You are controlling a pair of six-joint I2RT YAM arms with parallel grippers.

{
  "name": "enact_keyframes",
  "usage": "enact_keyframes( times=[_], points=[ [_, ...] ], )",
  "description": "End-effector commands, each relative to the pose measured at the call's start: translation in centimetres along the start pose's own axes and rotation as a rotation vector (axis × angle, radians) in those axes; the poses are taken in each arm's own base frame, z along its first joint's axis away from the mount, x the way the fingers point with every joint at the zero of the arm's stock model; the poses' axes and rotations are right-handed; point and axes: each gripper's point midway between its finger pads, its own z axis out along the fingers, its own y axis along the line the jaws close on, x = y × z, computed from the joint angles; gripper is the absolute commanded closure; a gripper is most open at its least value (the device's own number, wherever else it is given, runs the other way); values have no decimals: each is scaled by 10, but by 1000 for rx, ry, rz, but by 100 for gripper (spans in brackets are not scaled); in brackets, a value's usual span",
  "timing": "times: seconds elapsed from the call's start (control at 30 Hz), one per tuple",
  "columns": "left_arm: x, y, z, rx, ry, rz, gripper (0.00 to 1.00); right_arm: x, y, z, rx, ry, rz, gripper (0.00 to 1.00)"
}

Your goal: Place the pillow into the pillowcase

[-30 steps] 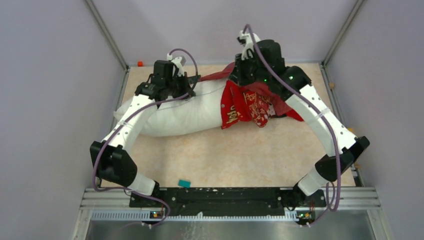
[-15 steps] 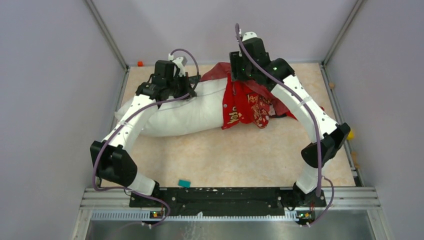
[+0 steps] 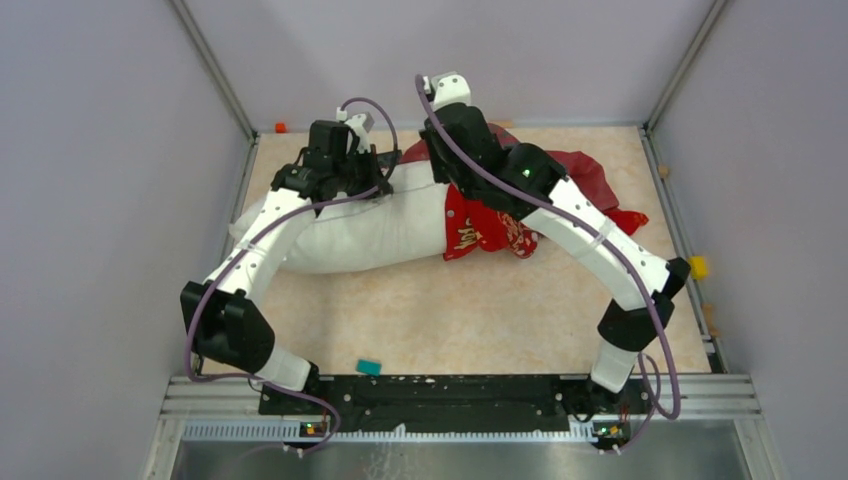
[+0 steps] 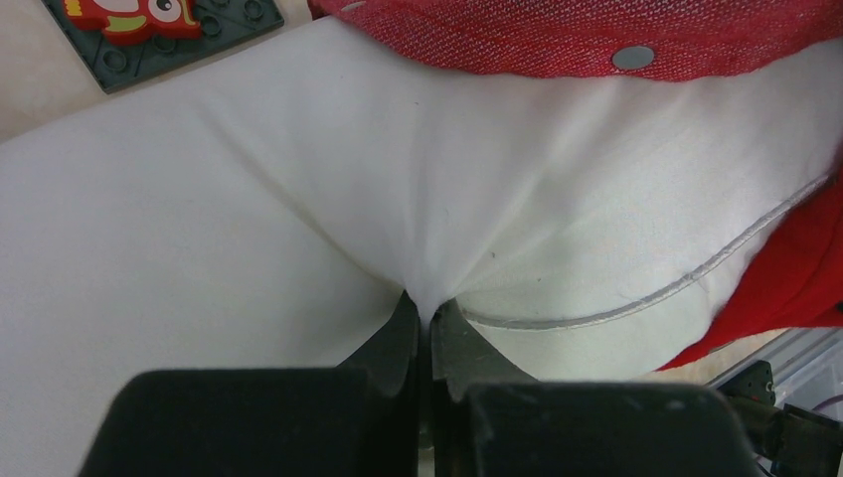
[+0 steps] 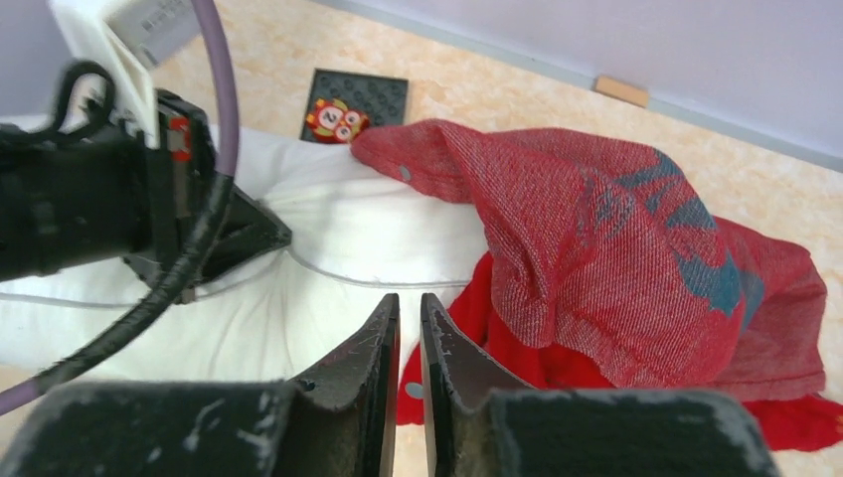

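The white pillow (image 3: 350,230) lies across the back of the table, its right end inside the red pillowcase (image 3: 490,225). My left gripper (image 3: 385,168) is shut on a pinch of pillow fabric (image 4: 249,199) near the piped seam, its fingertips (image 4: 427,310) tight together. A red pillowcase flap (image 4: 557,35) with a snap lies over the pillow's far edge. My right gripper (image 3: 447,150) hovers above the pillow (image 5: 348,238) beside the pillowcase opening (image 5: 596,229). Its tips (image 5: 410,298) are a narrow slit apart with nothing between them. The left gripper (image 5: 263,234) shows to its left.
A grey studded baseplate with a red toy (image 5: 358,99) sits behind the pillow. A small teal block (image 3: 369,367) lies near the front rail. An orange bit (image 3: 281,127) sits at the back left, a yellow one (image 3: 698,267) at the right edge. Walls enclose three sides.
My right arm let go of the pillowcase and swung left over the pillow; its jaws parted only by a slit. The red fabric slumped out to the right. The left arm stayed put.
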Motion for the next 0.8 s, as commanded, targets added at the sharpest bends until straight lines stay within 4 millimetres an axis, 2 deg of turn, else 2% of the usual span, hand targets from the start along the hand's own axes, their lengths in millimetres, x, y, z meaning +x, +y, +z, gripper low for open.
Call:
enact_keyframes(
  times=[0.0,0.1,0.27,0.4,0.57,0.7,0.77],
  points=[
    [-11,-2,3,0,-22,17,100,27,-4,18,74,70,-51,86],
    [-10,-2,4,1,-20,16,100,33,-14,29,126,84,-79,77],
    [-11,-2,3,0,-24,16,100,47,-39,55,169,143,-63,72],
    [-9,-1,3,-5,-20,18,100,51,-65,59,264,153,-75,68],
    [-6,0,6,-2,-17,18,100,53,-75,57,293,138,-72,61],
    [-5,0,8,4,-14,12,100,65,-79,66,280,172,-69,56],
    [-5,0,8,4,-13,11,100,70,-80,73,260,190,-61,58]
  ],
)
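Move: The pillowcase's mouth, where the pillow's end pokes in, lies about 8 cm ahead of the right hand, 6 cm to its right and 13 cm below. The crumpled rest of the pillowcase stretches off about 15 cm farther right of it; the dark studded plate sits roughly 13 cm ahead and 10 cm left of the right hand, well below. From the left hand, the mouth is some 15 cm right, 2 cm ahead, about level. At the pillowcase's mouth, the right hand sinks about 10 cm while reaching forward and to the right, straight down at first and again at the end. Its fingers part from nearly shut to almost half open, tips going in under the upper hem; the hand rolls left side down and swings clockwise, some 20 degrees in all. The left hand stays put, still pinching the pillow. ##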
